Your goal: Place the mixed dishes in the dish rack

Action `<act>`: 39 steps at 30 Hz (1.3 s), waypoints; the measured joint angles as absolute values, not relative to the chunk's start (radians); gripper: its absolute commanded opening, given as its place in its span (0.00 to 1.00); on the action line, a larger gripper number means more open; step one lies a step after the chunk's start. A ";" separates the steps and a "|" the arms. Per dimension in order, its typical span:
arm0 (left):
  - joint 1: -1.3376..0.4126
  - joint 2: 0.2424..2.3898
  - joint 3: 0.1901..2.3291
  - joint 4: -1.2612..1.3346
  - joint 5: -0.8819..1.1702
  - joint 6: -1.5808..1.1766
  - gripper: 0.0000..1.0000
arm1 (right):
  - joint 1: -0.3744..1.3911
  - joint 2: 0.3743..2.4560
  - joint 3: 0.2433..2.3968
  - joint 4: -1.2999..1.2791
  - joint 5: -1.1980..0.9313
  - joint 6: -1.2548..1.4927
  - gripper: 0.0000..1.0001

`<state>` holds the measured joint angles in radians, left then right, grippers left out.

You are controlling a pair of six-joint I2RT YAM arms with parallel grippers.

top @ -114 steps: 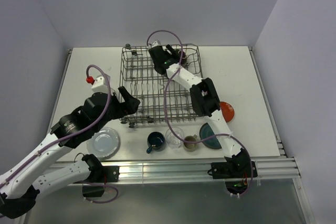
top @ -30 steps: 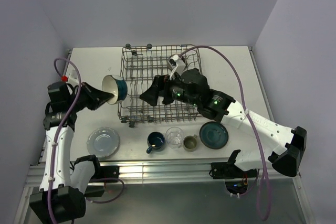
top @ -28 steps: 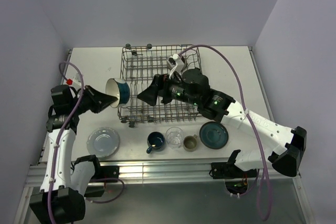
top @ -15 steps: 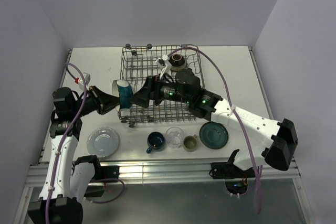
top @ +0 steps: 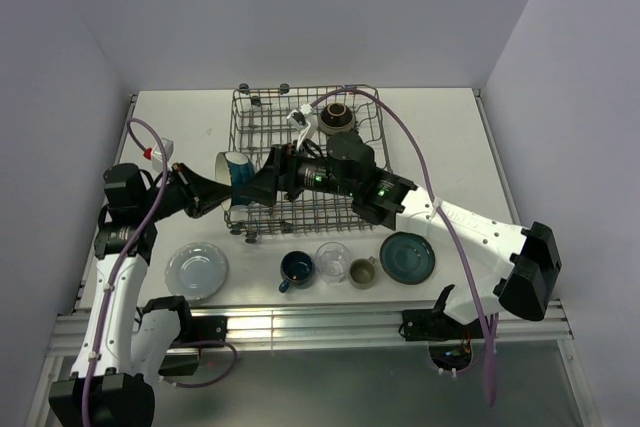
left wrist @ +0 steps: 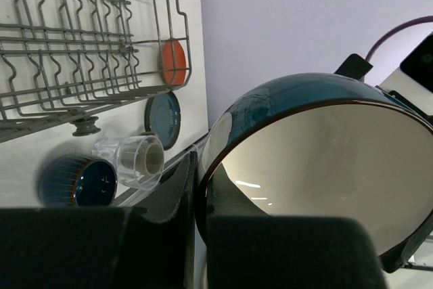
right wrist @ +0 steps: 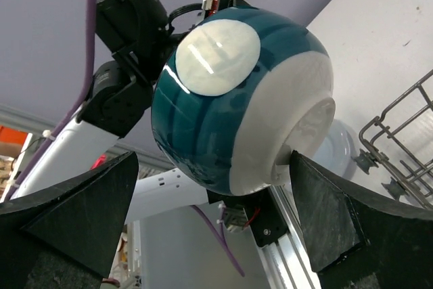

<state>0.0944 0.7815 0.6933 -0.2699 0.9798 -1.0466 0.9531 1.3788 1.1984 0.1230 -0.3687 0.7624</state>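
My left gripper [top: 220,190] [left wrist: 201,182] is shut on the rim of a teal bowl [top: 234,173] [left wrist: 325,160] with a white inside, held on its side in the air at the dish rack's [top: 305,162] left front corner. My right gripper [top: 262,185] [right wrist: 203,214] reaches across the rack, wide open. Its fingers [right wrist: 74,208] stand either side of the bowl's [right wrist: 230,99] white base, and I cannot tell whether they touch it. A brown bowl [top: 335,117] sits in the rack's far right part.
On the table in front of the rack lie a pale plate [top: 197,271], a blue mug [top: 297,268], a clear glass [top: 332,258], a beige cup [top: 362,271] and a teal plate [top: 407,256]. An orange-red plate [left wrist: 172,61] lies beyond the rack's [left wrist: 81,45] right side.
The left gripper has closed on the bowl and now holds it at the rack's left front corner. The right gripper rose and moved left over the rack up to the bowl, uncovering the brown bowl.
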 measured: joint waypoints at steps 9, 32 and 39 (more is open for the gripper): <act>0.084 0.786 0.782 -0.403 0.872 -0.939 0.00 | 0.979 1.420 1.263 0.067 -0.301 0.739 0.97; 0.062 0.783 0.836 -0.543 0.735 -0.820 0.00 | 1.022 1.449 1.299 -0.022 -0.165 0.694 0.00; 0.062 0.797 0.835 -0.509 0.738 -0.829 0.56 | 1.025 1.458 1.310 -0.028 -0.143 0.676 0.00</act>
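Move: The pale bowl, still pinched at its rim by the left hand, has its middle about 5 cm above that hand, 2 cm to its right and 1 cm ahead. From the open right hand the bowl lies roughly 4 cm ahead, 4 cm left and 2 cm lower. Far below the right hand are the dish rack, 12 cm ahead and 12 cm right; the blue mug, 20 cm back and 8 cm right; and the grey plate, 20 cm back and 22 cm left. Left and slightly forward, both hands ease about 2 cm, the left rolling some 15 degrees with its left side rising as it still holds the rim. The right, nearly level at first, then sinks about 2 cm and narrows its wide-open fingers until they stop on the bowl, gripping across its depth from rim side to foot side. Only then do the left fingers spread and let go of the rim. ##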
